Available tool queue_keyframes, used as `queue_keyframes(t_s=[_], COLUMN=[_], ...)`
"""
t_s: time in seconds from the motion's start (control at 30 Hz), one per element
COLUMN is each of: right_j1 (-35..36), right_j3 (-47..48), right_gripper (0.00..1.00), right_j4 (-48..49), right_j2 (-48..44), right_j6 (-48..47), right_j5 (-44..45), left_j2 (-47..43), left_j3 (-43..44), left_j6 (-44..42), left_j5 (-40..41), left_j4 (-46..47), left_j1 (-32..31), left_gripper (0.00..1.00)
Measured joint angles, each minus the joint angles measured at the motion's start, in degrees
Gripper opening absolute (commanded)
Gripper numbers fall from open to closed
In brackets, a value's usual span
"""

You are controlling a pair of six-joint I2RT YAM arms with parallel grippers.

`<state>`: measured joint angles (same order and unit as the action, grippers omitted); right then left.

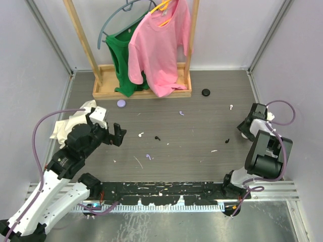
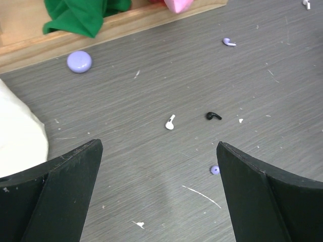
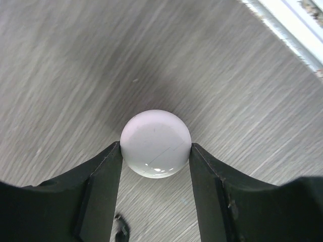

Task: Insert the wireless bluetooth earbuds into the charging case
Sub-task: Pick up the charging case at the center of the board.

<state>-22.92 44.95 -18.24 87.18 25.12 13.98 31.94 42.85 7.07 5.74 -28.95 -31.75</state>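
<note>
A round white charging case (image 3: 155, 136) lies on the grey table, and my right gripper (image 3: 155, 147) is shut on it with both fingers pressed against its sides. A black earbud (image 3: 120, 228) lies just behind the left finger. In the top view this gripper (image 1: 247, 127) is at the far right. My left gripper (image 2: 159, 146) hangs open above the table with nothing between its fingers. Ahead of it lie a white earbud (image 2: 170, 122), a black earbud (image 2: 213, 116) and a lilac earbud (image 2: 229, 42). Another lilac earbud (image 2: 215, 170) sits close to its right finger.
A lilac case (image 1: 121, 103) and a black case (image 1: 205, 92) lie near the wooden clothes rack (image 1: 141, 91), which holds green and pink shirts. A white cloth (image 1: 68, 126) lies under the left arm. Another white earbud (image 1: 231, 107) and a black one (image 1: 227, 140) lie at right.
</note>
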Motion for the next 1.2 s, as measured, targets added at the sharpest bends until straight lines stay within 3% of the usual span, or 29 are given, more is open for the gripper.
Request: queue_keyframes(t_s=[0.23, 0.5, 0.83, 1.2], right_j1=[8.5, 23.3, 38.9, 54.8], right_j3=[-0.3, 0.2, 3.8, 7.3], right_gripper=[0.42, 0.42, 0.4, 0.43], right_j4=[-1.6, -4.8, -7.7, -8.9], right_j2=[-7.2, -14.4, -16.6, -18.4], right_j6=[-1.0, -2.7, -6.7, -14.7], right_j5=[-3.0, -4.8, -7.1, -8.4], left_j2=[3.7, 6.8, 15.8, 19.6], left_j3=[2.1, 2.2, 2.4, 2.4], left_j6=[3.6, 8.7, 15.2, 22.6], left_j5=[-4.4, -8.9, -17.2, -26.6], left_j4=[-0.1, -0.1, 0.0, 6.2], left_j1=[0.0, 0.0, 0.0, 0.0], left_gripper=[0.98, 0.98, 0.98, 0.98])
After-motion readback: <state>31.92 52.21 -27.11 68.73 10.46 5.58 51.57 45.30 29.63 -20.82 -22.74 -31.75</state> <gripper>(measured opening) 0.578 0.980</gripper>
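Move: My right hand already grips the white charging case, about 2 cm above the board. The board's middle lies some 40 cm straight to its left. The right black earbud is about 9 cm left and 3 cm back, the upper lilac earbud about 31 cm left and 14 cm ahead. From my open left hand the charging case is some 58 cm right, 6 cm ahead and 22 cm lower; the near white earbud is 6 cm right, 7 cm ahead. I sweep the charging case about 30 cm to the left with my right hand, past the right black earbud towards the board's middle, climbing some 12 cm, turning the hand about 70 degrees counter-clockwise and keeping the pinch. My left hand comes about 10 cm right to meet it, sinking a little and tipping down nearly 30 degrees, fingers wide open. ##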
